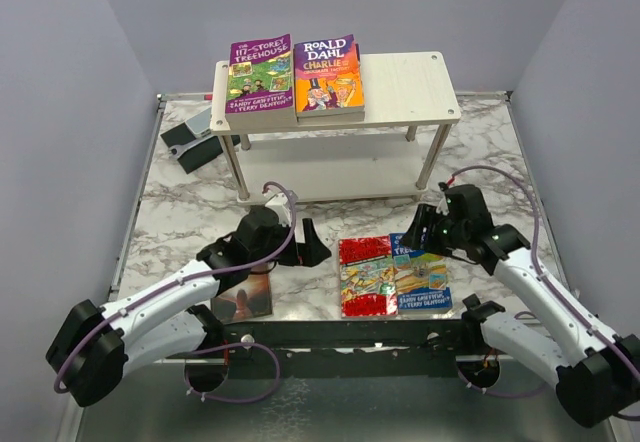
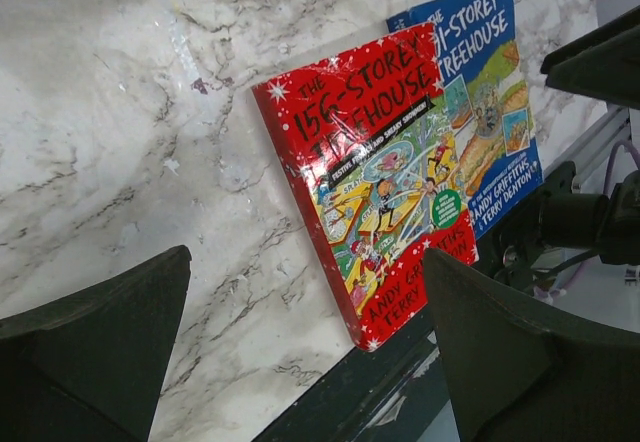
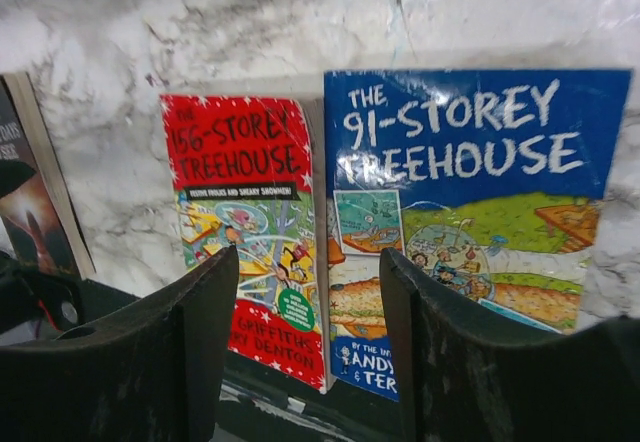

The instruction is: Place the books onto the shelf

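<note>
The shelf (image 1: 410,82) stands at the back with a purple book (image 1: 259,74) and a Roald Dahl book (image 1: 328,74) lying on its top board. A red book (image 1: 365,277) (image 2: 380,182) (image 3: 245,202) and a blue book (image 1: 422,274) (image 2: 480,102) (image 3: 470,192) lie side by side at the table's front edge. A dark book (image 1: 245,297) (image 3: 35,202) lies partly under the left arm. My left gripper (image 1: 303,244) (image 2: 300,352) is open over bare marble, left of the red book. My right gripper (image 1: 425,225) (image 3: 310,302) is open and empty above the seam between the red and blue books.
A flat grey-black device (image 1: 190,140) lies left of the shelf. The shelf's lower board (image 1: 330,174) holds nothing. A dark metal rail (image 1: 340,334) runs along the table's front edge, just below the books. Grey walls close in the table on three sides.
</note>
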{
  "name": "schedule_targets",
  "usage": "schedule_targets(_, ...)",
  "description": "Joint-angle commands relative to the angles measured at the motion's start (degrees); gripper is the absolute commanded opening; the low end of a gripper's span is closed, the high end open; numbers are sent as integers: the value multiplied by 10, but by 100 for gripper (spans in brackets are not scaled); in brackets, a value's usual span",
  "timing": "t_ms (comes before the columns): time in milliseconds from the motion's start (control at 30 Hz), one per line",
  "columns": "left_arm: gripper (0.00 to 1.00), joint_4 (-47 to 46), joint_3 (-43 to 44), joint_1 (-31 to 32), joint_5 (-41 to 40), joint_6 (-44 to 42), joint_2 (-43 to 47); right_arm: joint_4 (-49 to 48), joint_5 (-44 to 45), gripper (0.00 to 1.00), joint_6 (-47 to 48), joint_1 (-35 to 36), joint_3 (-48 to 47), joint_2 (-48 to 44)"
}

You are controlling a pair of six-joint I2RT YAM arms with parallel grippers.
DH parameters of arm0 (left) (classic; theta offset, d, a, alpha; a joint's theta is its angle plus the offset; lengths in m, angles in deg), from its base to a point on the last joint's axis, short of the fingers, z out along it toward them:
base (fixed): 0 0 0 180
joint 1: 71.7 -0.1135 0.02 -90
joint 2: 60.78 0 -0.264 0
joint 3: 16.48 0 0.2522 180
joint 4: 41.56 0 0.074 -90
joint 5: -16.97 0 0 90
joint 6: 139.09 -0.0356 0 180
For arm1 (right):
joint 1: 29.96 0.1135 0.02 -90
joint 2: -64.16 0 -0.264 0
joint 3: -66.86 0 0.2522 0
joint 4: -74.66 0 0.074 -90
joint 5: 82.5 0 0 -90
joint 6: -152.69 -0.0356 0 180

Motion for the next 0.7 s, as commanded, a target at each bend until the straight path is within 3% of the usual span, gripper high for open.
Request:
schedule_targets(0,99,-89,-32,13,32,39,-32,-76,-49,61,-33,30,45,34)
schedule_targets(233,99,-129,-61,23,39,54,-80,-138,-6,61,-74,127,59,125)
schedule_targets(667,99,-103,-86,24,-16,74,-92,-234,11,57,-121,216,43,266)
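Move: Below and to the right of the open left hand lies the red 156-Storey book, about 11 cm right, 6 cm back and 9 cm down; Three Days to See is some 19 cm to that hand's left and 8 cm back. From the right hand, the red book's middle is roughly 9 cm left, 5 cm back and 10 cm down, with the blue 91-Storey book about 4 cm right and 5 cm back, equally low. Sinking and then sweeping left, the right hand comes down about 8 cm and goes some 9 cm left, drawing slightly back, onto the right-hand part of the red book; its half-open fingers meet the book there and push it left, away from the blue one. The left hand, still wide open, drops some 7 cm and a little back towards the book's left edge, tipping down about 10 degrees. ##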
